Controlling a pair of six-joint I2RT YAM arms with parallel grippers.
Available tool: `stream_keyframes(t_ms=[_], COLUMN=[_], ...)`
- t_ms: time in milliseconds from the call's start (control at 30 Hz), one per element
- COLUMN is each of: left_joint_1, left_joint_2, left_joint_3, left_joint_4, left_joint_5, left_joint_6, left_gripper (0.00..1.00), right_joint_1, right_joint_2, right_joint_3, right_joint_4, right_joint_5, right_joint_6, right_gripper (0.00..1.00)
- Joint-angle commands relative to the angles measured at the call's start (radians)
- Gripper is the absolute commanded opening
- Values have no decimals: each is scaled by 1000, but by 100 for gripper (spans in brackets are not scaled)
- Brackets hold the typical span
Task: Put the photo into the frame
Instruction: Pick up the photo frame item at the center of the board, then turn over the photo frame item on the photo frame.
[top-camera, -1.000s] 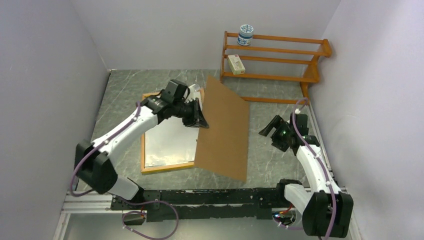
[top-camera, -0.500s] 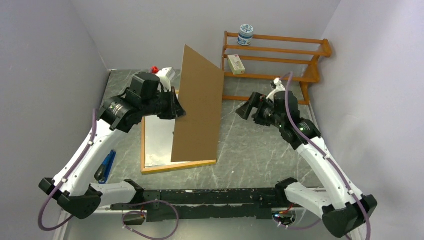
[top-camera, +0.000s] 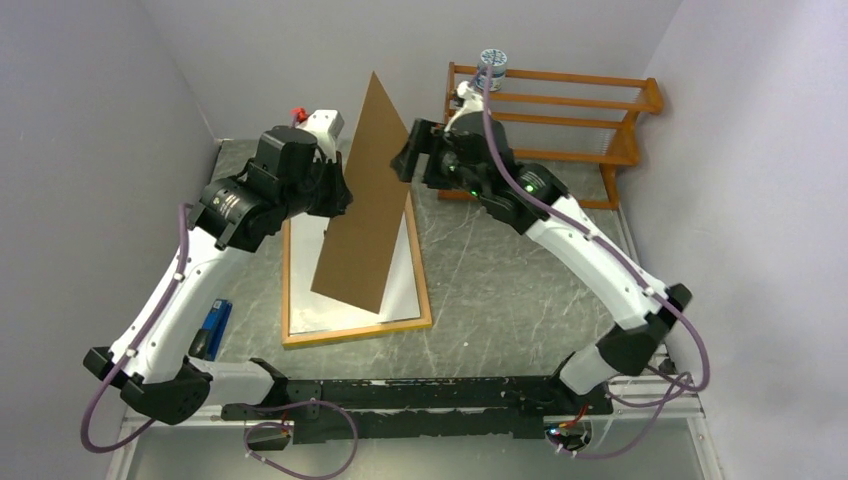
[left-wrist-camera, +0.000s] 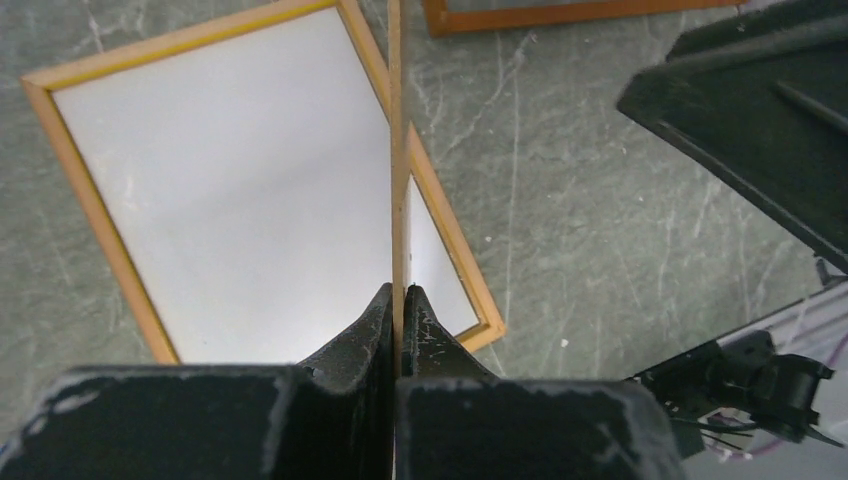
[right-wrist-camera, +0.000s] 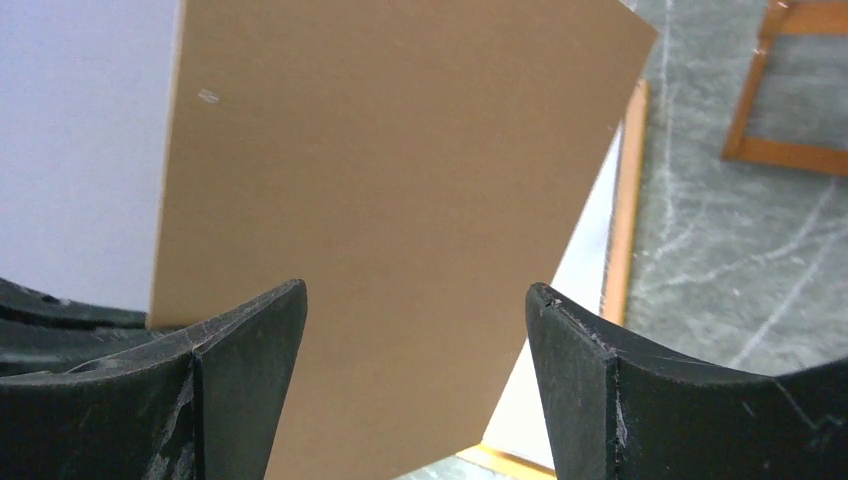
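Observation:
The frame (top-camera: 355, 333) lies flat on the table, its light wood side up, with a plain white sheet (top-camera: 400, 285) inside it; no printed side shows, so I cannot tell if this is the photo. My left gripper (top-camera: 340, 195) is shut on the left edge of the brown cardboard backing board (top-camera: 365, 200), held nearly upright on edge above the frame. In the left wrist view the fingers (left-wrist-camera: 375, 315) pinch the board's thin edge (left-wrist-camera: 396, 150) over the white sheet (left-wrist-camera: 230, 170). My right gripper (top-camera: 405, 155) is open, close beside the board's right face (right-wrist-camera: 400, 180) and apart from it.
An orange-brown shelf rack (top-camera: 550, 110) stands at the back right with a small jar (top-camera: 491, 65) on top, just behind my right arm. A blue tool (top-camera: 212, 325) lies left of the frame. A white object with a red part (top-camera: 322, 125) is on my left arm's wrist.
My left gripper has raised the board from lying tilted over the frame's right side to nearly upright above it. My right arm has swung from the right side up to the board's right face.

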Motion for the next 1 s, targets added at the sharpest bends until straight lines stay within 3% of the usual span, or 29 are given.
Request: stream_keyframes(t_ms=[0, 167, 600, 967], left_joint_1=[1, -1, -1, -33], left_joint_2=[-9, -9, -44, -105], left_joint_3=[41, 15, -97, -200], left_joint_4=[127, 168, 280, 419], left_joint_5=[-65, -95, -96, -71], left_joint_6=[79, 121, 174, 343], left_gripper=[3, 3, 3, 3], right_joint_1=[42, 49, 50, 50], right_joint_2=[105, 201, 263, 423], right_joint_3=[188, 326, 339, 530], right_joint_4=[-26, -27, 88, -112], right_joint_5=[81, 56, -42, -5], right_joint_6=[-4, 26, 110, 193], right_gripper=[84, 83, 83, 79])
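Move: The backing board hangs upright from the left fingers, its middle about 10 cm ahead of the left hand, 5 right and 8 below; from the empty right hand it is some 6 cm ahead, 10 left and 9 below. The frame lies about 13 cm left of the right hand, 3 back and 35 below. Open right hand goes some 9 cm left and forward towards the board; left, still pinching, carries it forward-down. ##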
